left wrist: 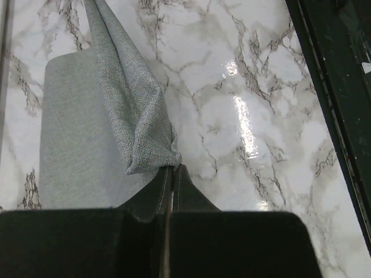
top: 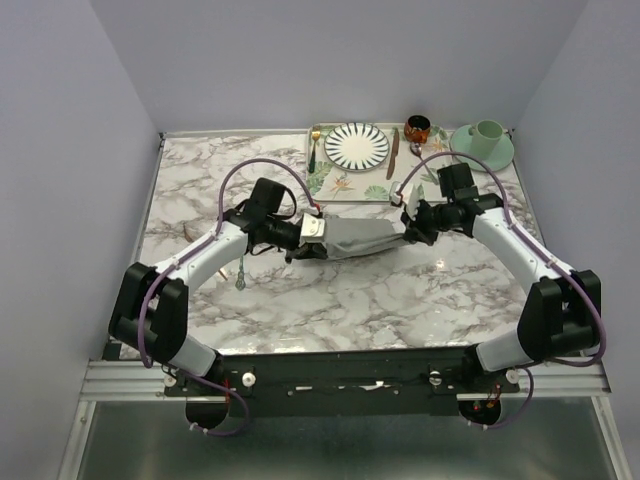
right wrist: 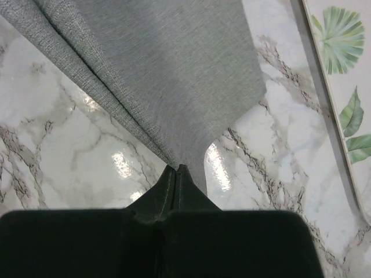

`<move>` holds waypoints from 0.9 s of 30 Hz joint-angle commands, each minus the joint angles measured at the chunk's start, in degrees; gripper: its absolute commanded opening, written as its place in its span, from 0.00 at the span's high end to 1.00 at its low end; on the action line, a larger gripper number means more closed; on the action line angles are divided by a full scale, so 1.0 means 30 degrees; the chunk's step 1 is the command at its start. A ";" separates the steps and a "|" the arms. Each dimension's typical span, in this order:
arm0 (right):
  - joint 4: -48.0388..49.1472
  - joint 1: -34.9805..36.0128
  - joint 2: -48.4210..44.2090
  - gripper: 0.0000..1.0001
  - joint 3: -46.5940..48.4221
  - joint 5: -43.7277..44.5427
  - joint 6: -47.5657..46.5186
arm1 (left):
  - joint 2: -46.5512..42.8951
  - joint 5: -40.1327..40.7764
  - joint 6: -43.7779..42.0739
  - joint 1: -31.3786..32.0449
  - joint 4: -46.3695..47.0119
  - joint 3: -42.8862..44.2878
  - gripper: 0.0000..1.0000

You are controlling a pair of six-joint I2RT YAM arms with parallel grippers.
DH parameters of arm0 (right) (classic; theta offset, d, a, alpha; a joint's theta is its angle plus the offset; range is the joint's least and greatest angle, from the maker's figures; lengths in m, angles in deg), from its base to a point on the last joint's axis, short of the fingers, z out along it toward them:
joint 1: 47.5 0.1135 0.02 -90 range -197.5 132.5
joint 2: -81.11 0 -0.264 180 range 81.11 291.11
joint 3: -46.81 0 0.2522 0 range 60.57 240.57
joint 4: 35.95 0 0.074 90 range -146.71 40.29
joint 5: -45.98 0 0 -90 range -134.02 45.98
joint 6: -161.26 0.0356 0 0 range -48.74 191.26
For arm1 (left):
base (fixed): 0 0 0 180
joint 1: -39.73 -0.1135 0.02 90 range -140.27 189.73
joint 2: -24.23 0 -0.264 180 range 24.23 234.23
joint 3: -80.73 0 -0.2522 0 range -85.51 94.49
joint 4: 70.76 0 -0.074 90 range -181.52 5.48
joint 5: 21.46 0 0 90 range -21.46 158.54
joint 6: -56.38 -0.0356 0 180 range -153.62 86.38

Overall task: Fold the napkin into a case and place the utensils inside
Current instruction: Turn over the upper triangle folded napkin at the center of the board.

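The grey napkin (top: 360,240) hangs stretched between my two grippers over the middle of the marble table, partly folded on itself. My left gripper (top: 320,233) is shut on its left corner; in the left wrist view the bunched cloth (left wrist: 139,127) is pinched at the gripper (left wrist: 172,168), with another layer lying flat below. My right gripper (top: 405,228) is shut on the right end; the right wrist view shows the folded napkin (right wrist: 174,69) running away from the gripper (right wrist: 177,167). Two slim utensils lie on the table by my left forearm.
At the back stands a leaf-patterned tray (top: 340,185) with a striped plate (top: 357,146), a gold dark-handled fork (top: 315,150) and a brown-handled knife (top: 393,155). A small dark cup (top: 417,128) and a green cup on its saucer (top: 485,140) sit at the back right.
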 commanded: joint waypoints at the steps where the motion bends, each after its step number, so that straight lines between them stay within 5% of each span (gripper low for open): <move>1: 0.0429 -0.0076 -0.1005 0.99 0.0487 0.0511 -0.0026 | -0.1214 -0.0348 0.1809 -0.0163 0.0656 0.0154 1.00; 9: -0.0189 -0.0105 0.1009 0.99 0.4204 0.1622 0.0619 | 0.0157 -0.0260 0.3862 -0.1215 0.1947 0.3113 1.00; 21: -0.1301 -0.0779 0.5498 0.99 1.4634 0.2269 0.0972 | 0.4644 -0.0319 0.6473 -0.3446 0.4027 1.1056 1.00; 27: -0.0953 -0.0750 0.4420 0.99 1.2391 0.1655 0.0416 | 0.3829 -0.0993 0.4838 -0.3417 0.3500 0.9305 1.00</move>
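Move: Both grippers hold the folded napkin clear of the table, its middle about 10 cm to the left hand's right and 7 ahead; the loose part reaches forward. The tray's middle lies about 33 cm ahead of the left hand, 16 to its right, 11 below; from the right hand, 28 ahead, 3 left, 9 below. On the tray, the plate is roughly 34 cm ahead of the right hand and 10 left, the knife some 31 straight ahead. Up and forward together, both arms swing the napkin towards the tray, about 15 cm each way, quickest through the middle and easing to a stop high above the table near the tray's front edge. Both grippers stay shut on their corners; the wrists tilt the fingers upward, the right by some 20 degrees, while the left also turns counter-clockwise. ##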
